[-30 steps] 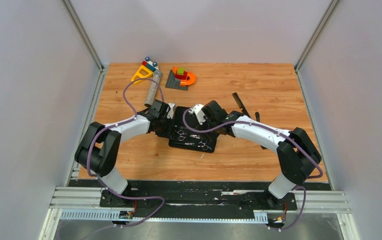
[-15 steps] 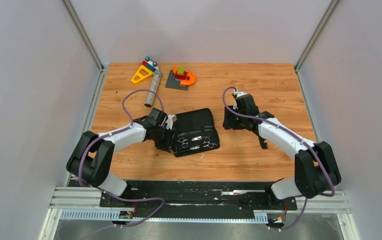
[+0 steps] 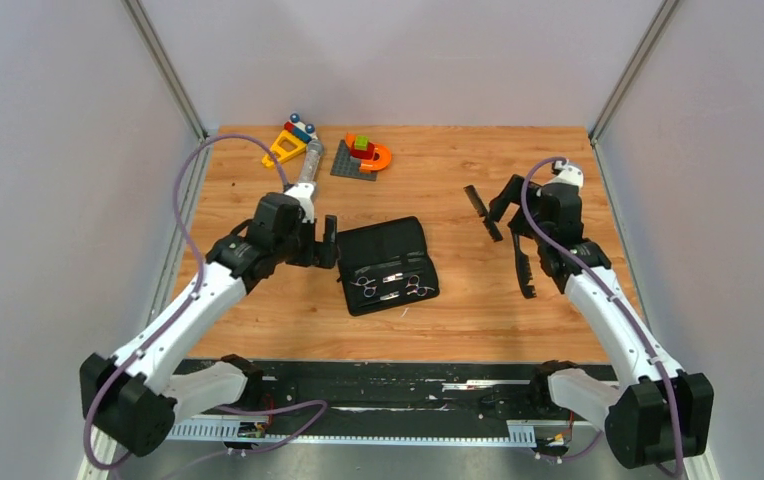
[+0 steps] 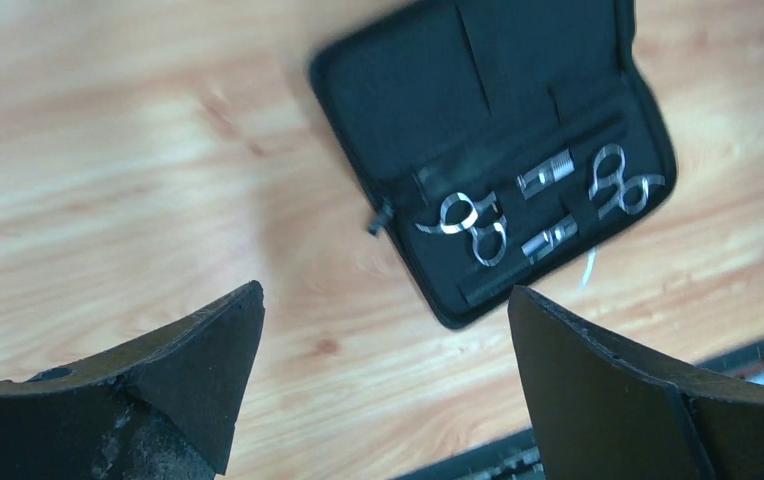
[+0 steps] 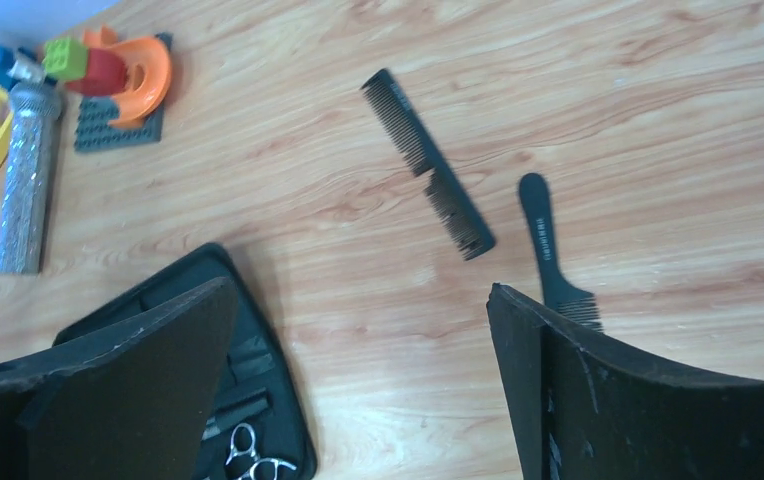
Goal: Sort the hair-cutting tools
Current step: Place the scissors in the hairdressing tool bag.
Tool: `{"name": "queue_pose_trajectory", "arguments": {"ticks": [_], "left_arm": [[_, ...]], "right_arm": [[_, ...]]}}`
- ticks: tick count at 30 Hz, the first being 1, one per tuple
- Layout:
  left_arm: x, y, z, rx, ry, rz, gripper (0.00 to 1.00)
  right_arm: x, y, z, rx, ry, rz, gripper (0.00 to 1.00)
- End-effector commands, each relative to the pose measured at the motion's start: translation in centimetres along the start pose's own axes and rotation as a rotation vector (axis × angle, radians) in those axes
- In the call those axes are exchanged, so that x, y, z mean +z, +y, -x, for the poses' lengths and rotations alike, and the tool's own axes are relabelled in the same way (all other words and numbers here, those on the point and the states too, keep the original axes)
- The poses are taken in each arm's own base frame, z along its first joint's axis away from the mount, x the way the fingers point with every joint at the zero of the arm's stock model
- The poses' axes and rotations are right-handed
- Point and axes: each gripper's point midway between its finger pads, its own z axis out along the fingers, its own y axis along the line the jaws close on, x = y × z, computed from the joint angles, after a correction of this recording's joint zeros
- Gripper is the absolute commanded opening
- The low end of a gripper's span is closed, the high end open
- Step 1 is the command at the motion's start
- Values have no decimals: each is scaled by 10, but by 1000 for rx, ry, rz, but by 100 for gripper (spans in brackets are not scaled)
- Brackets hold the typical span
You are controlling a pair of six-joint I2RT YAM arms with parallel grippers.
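Note:
A black zip case [image 3: 388, 250] lies open mid-table with two silver scissors [image 3: 363, 287] [image 3: 416, 289] strapped in its lower half; the left wrist view shows the case [image 4: 478, 90] and both scissors [image 4: 473, 222] [image 4: 620, 183]. A long black comb [image 3: 482, 212] [image 5: 426, 163] lies right of the case. A comb with a handle lies further right, partly under my right arm. My left gripper [image 3: 326, 243] [image 4: 386, 295] hangs open just left of the case, holding nothing. My right gripper [image 3: 510, 212] [image 5: 360, 290] is open and empty above the combs.
A grey cylinder [image 3: 305, 180] [image 5: 26, 180] lies at the back left. Beside it are yellow toy blocks [image 3: 286, 146] and a grey plate with colourful blocks [image 3: 363, 155] [image 5: 108, 75]. Grey walls close in both sides and the back. A black rail [image 3: 398, 375] runs along the near edge.
Both arms have pulled away from the case, the left one to the left, the right one to the right rear. Both grippers have opened. The case has turned slightly and lies free.

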Motion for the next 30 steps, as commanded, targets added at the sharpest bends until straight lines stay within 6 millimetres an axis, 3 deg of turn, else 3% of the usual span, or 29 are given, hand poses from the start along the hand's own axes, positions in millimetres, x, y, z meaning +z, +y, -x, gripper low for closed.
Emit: {"name": "queue_pose_trajectory", "arguments": {"ticks": [1,5,9,12,16,18,30], "left_arm": [[-50,35,48,5,-237,210,100],[-90,60,66,-41,-408,338,100],[-111,77,69,-34,-498,404,100],[-111,88,62,-32,-506,446,100],[-102,90,57,-3,-508,445,100],[-98,92,56,12,-510,452,100],[-89,103,54,71,-490,498,100]], "right_arm": [[3,-23,20,78,-42,-96,100],[10,-44,23,51,-23,-190,99],[23,-39,20,-49,55,-162,97],[32,-39,9,-64,175,-151,92],[48,-59,-14,-20,321,-196,87],[56,-59,-23,-1,388,-166,86],[117,-70,-56,-121,630,-130,77]]}}
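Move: The black comb lies ahead of the right hand, about 12 cm out and 1 cm to its left, some 18 cm below; the handled comb is roughly 9 cm to the right and 2 cm back of the hand, equally low. From the left hand that black comb is some 21 cm ahead, 43 cm to the right and 14 cm below, with the tool bag 6 cm ahead, 15 cm right and 14 cm down. Swing the empty right gripper about 4 cm right, then drop it some 12 cm while easing forward over the near end of the black comb, tipping the fingers about 35 degrees steeper and narrowing them slightly, touching nothing. Meanwhile draw the open left gripper about 12 cm left, away from the bag, first up, then partly down again, tilting its fingers up and turning counter-clockwise. ##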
